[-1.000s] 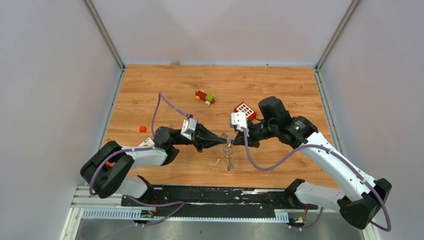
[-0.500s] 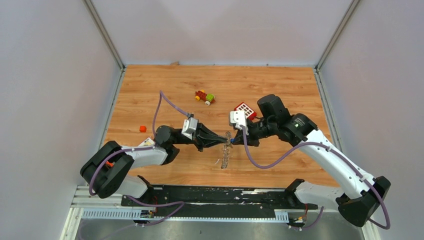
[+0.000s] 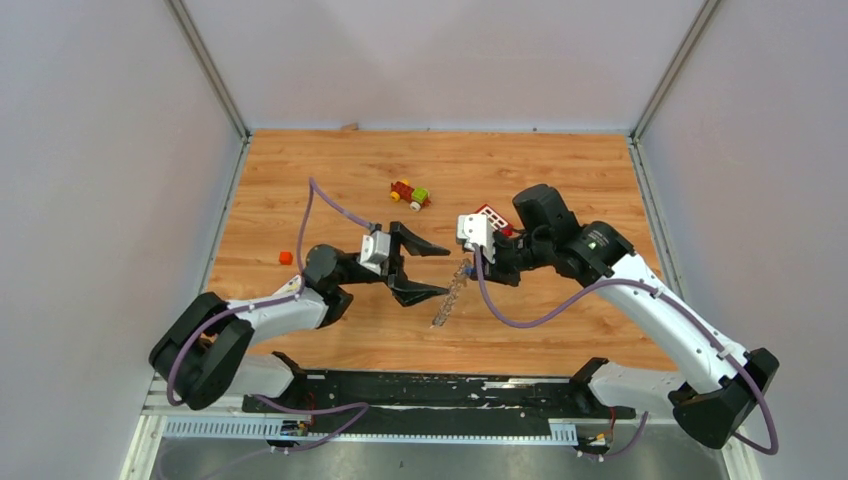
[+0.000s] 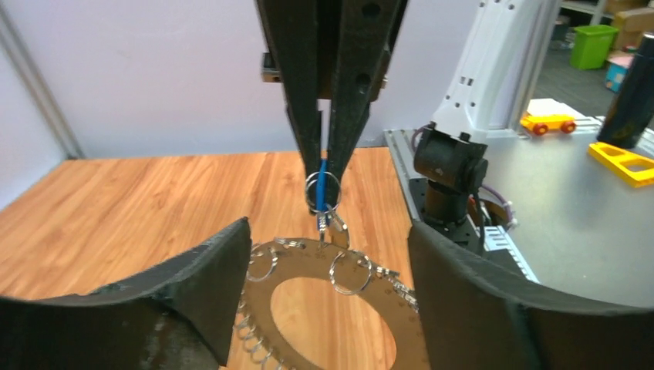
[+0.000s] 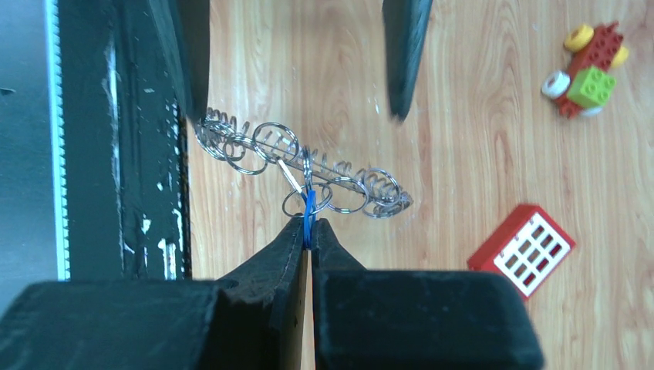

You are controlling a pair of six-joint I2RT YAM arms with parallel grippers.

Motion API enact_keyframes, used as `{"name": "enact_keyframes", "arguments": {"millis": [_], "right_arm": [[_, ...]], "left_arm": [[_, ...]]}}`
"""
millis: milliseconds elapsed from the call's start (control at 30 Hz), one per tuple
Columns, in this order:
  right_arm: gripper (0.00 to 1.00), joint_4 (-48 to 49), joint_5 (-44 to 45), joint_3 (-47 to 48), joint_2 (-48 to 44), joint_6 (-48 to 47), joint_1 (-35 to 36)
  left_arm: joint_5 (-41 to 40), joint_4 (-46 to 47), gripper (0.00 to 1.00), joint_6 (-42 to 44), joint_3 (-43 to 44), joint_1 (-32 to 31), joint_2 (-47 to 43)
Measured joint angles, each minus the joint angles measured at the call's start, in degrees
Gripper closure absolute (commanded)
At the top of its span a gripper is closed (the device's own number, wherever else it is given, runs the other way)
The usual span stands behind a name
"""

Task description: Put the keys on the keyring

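The keyring (image 3: 448, 297), a flat grey ring fringed with small silver loops, hangs above the table in mid scene. It dangles from a thin blue-headed key (image 5: 309, 208) that my right gripper (image 5: 308, 228) is shut on. In the left wrist view that blue key (image 4: 321, 179) sits between the right arm's fingertips, linked through a split ring to the keyring (image 4: 401, 308) below. My left gripper (image 3: 428, 270) stands open just left of the keyring, touching nothing. Its fingers (image 4: 197, 297) flank the ring. I cannot pick out a dark key for certain.
A red block with white squares (image 5: 523, 248) lies close behind the right gripper. A red-yellow-green toy (image 3: 410, 193) sits farther back, and a small orange piece (image 3: 286, 257) lies at the left. The black base rail (image 3: 440, 390) runs along the near edge.
My left gripper has opened and let go of the keyring. The keyring has swung and now hangs only from the right gripper's blue key.
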Motion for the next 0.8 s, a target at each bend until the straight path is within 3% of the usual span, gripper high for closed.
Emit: {"name": "enact_keyframes", "arguments": {"millis": [167, 367, 567, 800], "right_arm": [[1.0, -3.02, 5.97, 1.66, 1.7, -0.2, -0.11], [1.0, -3.56, 8.81, 4.85, 8.76, -0.04, -0.13], [1.0, -3.23, 9.53, 6.6, 14.75, 0.39, -0.13], [1.0, -3.45, 14.93, 3.13, 17.03, -2.03, -4.76]], "left_arm": [[-1.36, -8.61, 0.09, 4.96, 0.24, 4.87, -6.58], [-8.83, -29.0, 0.06, 13.84, 5.2, 10.56, -16.65], [-20.92, -47.95, 0.04, 20.7, 12.07, 11.69, -18.14], [-25.99, -56.22, 0.04, 22.67, 12.09, 11.69, -18.51]]}}
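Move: The keyring, a toothed metal disc, hangs from the blue tag in the right fingers; its middle is about 7 cm below the right hand, 3 cm to its left and 2 cm back. From the open left hand it lies about 2 cm back, 2 cm right and 7 cm down. The red block is some 18 cm ahead and 5 cm right of the right hand, on the table; the toy train is roughly 28 cm ahead and 8 cm left of the left hand. The keyring, still hanging from the blue tag that the right fingers keep pinched, is carried down about 8 cm and forward some 7 cm, veering right late, towards the red block, while those fingers tip further downward by some 20 degrees. The already free left hand backs off forward and to its left, rising then sinking again, turning counter-clockwise and spreading slightly wider. ##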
